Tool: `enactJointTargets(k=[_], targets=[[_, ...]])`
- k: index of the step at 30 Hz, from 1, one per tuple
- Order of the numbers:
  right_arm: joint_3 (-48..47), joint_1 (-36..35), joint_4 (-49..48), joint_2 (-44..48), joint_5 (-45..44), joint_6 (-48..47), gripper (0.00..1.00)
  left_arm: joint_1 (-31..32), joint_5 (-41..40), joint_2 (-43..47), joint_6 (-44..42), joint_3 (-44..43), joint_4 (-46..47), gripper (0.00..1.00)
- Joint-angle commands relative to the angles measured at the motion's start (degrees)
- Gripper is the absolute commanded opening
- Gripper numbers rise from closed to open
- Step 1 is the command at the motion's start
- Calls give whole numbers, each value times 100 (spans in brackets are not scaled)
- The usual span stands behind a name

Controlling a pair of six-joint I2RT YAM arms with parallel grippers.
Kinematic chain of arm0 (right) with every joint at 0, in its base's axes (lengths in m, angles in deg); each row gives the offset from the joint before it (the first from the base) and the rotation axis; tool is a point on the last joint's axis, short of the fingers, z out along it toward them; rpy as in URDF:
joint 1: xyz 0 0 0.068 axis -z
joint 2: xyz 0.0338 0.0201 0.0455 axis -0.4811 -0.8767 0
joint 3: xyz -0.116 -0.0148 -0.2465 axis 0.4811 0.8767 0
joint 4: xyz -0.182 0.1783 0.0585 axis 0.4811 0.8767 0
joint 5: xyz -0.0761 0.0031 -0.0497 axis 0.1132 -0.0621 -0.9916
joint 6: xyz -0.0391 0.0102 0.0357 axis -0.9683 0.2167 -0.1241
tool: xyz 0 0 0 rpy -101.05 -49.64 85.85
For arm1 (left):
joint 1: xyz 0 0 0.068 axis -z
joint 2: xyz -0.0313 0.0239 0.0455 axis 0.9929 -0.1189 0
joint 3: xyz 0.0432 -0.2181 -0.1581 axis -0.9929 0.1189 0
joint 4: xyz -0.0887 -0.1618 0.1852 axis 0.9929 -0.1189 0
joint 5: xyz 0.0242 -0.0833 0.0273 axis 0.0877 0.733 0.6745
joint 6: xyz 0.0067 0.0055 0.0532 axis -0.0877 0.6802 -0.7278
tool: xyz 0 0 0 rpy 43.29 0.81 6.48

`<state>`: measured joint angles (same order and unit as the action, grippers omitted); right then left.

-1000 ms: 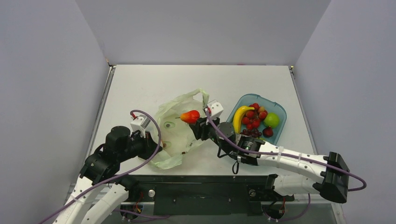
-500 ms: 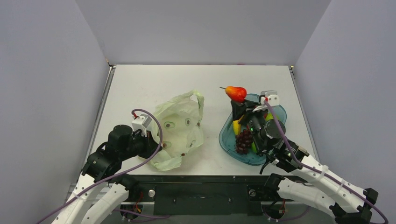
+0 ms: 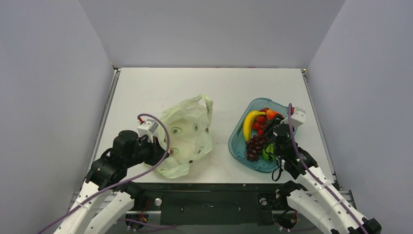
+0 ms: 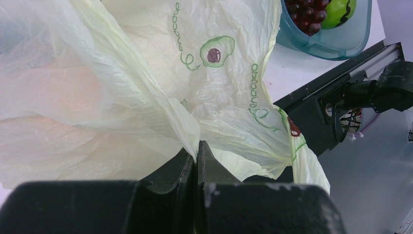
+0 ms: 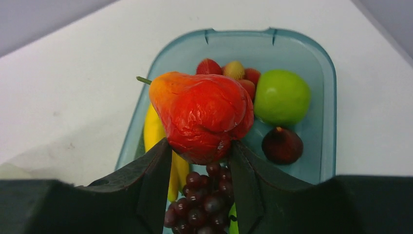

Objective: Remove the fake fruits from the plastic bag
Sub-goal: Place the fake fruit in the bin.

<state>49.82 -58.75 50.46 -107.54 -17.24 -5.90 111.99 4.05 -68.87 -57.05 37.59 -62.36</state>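
The pale-green plastic bag (image 3: pixel 187 134) lies crumpled left of centre, with avocado prints on it (image 4: pixel 146 97). My left gripper (image 3: pixel 158 152) is at its near left edge, shut on a fold of the film (image 4: pixel 197 146). My right gripper (image 3: pixel 272 122) hangs over the blue tray (image 3: pixel 234 141), shut on a red-orange fruit (image 5: pixel 202 114) with a thin green stem; from above the fruit shows as a red spot (image 3: pixel 271 114). A yellow banana (image 3: pixel 250 123) lies in the tray's left side (image 5: pixel 156 131). What the bag holds is hidden.
The tray (image 5: pixel 243 36) also holds a dark purple grape bunch (image 5: pixel 204 202), a green apple (image 5: pixel 281 96), a dark fig-like fruit (image 5: pixel 282 145) and a small red cluster (image 5: pixel 229 73). Grey walls enclose the table on three sides.
My right arm has carried the red-orange fruit from beside the bag rightward, then brought it down over the tray. The left gripper has kept its hold on the bag.
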Motion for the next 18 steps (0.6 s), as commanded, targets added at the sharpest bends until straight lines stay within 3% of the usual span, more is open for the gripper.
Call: enactJointTargets(k=[1,10,13,18], targets=[[189,460,338,-227,1169,600,0,-6,0,17,-28,-9,322,0],[676,341,-178,-695,3823,1010,0,-8,15,31,-35,-4,331,0],[1001,51,-433,-545,4081,1281,0,-8,9,27,-29,-5,339,0],[1315,-461,-798,-401,3935,1666,15,-8,26,6,-35,2,340,0]])
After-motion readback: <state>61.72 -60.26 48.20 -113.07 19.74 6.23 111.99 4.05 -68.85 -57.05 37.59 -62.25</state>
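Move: The right hand already holds the red-orange pepper above the bin, whose middle lies some 17 cm below it, about 2 cm back and 3 cm to the left. The banana is roughly 9 cm left and 1 cm ahead, the grapes 7 cm back and 7 cm left, the green apple 2 cm ahead and 5 cm right, all some 15 cm below. From the left hand, still pinching the bag, the bin's middle is about 37 cm right, 11 cm ahead and 16 cm below. Downward first, then sweeping left and back while still sinking, the right hand takes the held pepper past the grapes towards the bin's open left-hand near side: about 11 cm down, 10 cm left and 7 cm back. The fingers tip steeper by some 25 degrees and swing counter-clockwise about as much, keeping their grip. ##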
